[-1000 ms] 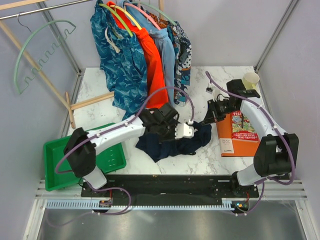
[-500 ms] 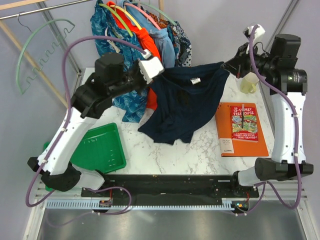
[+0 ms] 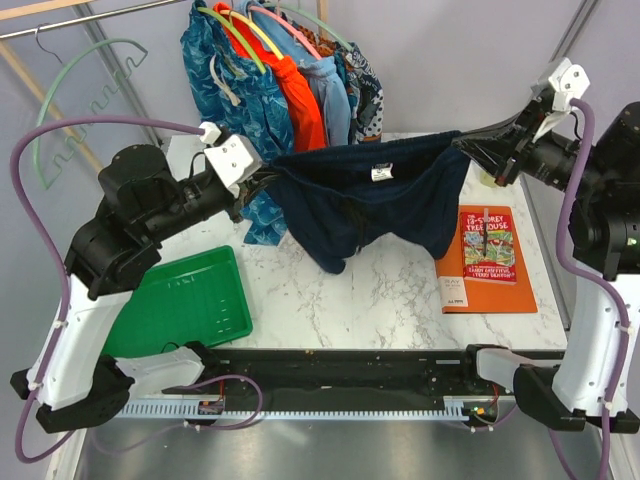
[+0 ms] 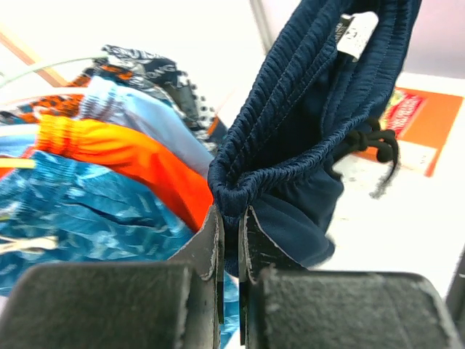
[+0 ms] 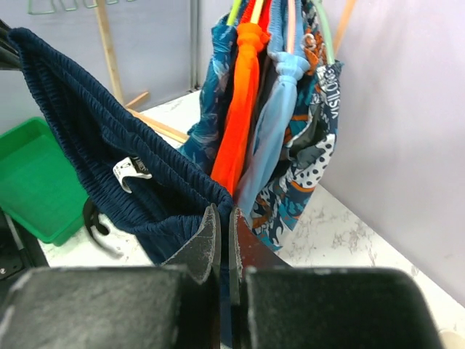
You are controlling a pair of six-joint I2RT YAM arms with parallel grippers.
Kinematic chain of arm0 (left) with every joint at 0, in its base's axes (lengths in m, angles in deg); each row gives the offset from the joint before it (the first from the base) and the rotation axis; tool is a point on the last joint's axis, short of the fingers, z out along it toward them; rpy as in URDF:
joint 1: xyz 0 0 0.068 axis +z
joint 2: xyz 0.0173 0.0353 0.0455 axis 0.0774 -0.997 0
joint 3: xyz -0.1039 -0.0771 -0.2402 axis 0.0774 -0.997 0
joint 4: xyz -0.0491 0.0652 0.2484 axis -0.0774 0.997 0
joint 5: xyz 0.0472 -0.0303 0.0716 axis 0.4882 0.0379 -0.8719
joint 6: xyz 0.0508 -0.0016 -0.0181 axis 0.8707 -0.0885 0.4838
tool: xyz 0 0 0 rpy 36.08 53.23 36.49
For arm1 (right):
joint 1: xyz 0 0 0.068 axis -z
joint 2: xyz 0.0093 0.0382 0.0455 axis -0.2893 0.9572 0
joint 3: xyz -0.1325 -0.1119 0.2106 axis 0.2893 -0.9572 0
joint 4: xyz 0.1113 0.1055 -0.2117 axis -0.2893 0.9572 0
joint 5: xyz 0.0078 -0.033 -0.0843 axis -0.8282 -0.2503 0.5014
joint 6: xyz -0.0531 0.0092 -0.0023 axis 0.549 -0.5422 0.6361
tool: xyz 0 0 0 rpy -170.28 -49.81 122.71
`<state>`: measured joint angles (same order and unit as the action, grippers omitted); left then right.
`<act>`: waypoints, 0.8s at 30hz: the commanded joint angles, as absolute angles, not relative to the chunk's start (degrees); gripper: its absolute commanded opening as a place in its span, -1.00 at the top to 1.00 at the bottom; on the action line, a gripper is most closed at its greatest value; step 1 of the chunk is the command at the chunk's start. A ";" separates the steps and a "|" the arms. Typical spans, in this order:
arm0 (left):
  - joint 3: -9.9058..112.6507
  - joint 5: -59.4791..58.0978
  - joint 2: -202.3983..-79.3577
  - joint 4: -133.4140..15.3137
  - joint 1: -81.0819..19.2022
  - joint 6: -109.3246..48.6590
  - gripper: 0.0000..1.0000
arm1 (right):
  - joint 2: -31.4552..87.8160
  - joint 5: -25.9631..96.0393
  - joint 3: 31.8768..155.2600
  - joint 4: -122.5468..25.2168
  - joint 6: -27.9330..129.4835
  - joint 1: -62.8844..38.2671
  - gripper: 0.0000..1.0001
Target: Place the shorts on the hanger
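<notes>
The navy shorts (image 3: 370,195) hang in the air above the table, their waistband stretched between my two grippers. My left gripper (image 3: 262,178) is shut on the left end of the waistband (image 4: 290,123). My right gripper (image 3: 478,150) is shut on the right end (image 5: 94,138). In both wrist views the jaws pinch the ribbed navy band: the left gripper (image 4: 231,218) and the right gripper (image 5: 224,218). The mint-green hanger (image 3: 75,90) hangs by its hook from the rail at the far left, empty, well left of the shorts.
Several garments on hangers (image 3: 290,90) hang at the back centre, just behind the shorts. A green tray (image 3: 190,300) lies front left. An orange book (image 3: 488,260) lies at the right. A wooden frame bar (image 3: 100,170) slants behind the tray.
Both grippers lifted the shorts off the table and pulled apart, the left one up and left, the right one up and right. The waistband now hangs stretched between them.
</notes>
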<state>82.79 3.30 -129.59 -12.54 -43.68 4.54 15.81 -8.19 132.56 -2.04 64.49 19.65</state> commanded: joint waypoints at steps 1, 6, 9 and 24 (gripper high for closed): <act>80.90 5.89 -129.36 -11.52 -43.38 -2.31 0.97 | 21.36 -9.17 132.37 -1.10 64.98 19.90 1.00; 70.54 6.77 -131.12 -10.19 -43.38 -7.23 0.96 | 27.60 -5.42 121.17 1.02 67.69 8.49 1.00; 61.84 6.52 -132.09 -10.62 -43.29 -7.24 0.96 | 30.06 -0.15 110.27 -3.63 68.31 2.33 1.00; 39.59 7.66 -138.95 -17.22 -34.41 -8.73 0.96 | 45.28 10.86 101.61 -10.23 63.22 -3.31 -0.20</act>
<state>40.79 5.18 -138.75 -12.17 -34.44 -6.76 50.28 8.16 102.99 -6.06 65.45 -3.19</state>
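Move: Between and below the raised hands is the bare table spot for the shorts: from the left hand about 3 cm back, 16 cm right and 40 cm down; from the right hand roughly 5 cm back, 19 cm left and 44 cm down. The green tray lies some 7 cm back and 24 cm left of the left hand. The book is about 4 cm ahead and 12 cm right of the right hand; the mug is 22 cm ahead, 15 cm right. Swinging the stretched waistband down to the table, both hands sink fast together, the left about 35 cm and the right some 40 cm, while the fingers tip steeply downward. The right also carries its end roughly 10 cm forward and 11 cm left, then opens and lets go near the bottom; the left keeps its pinch on its end. ##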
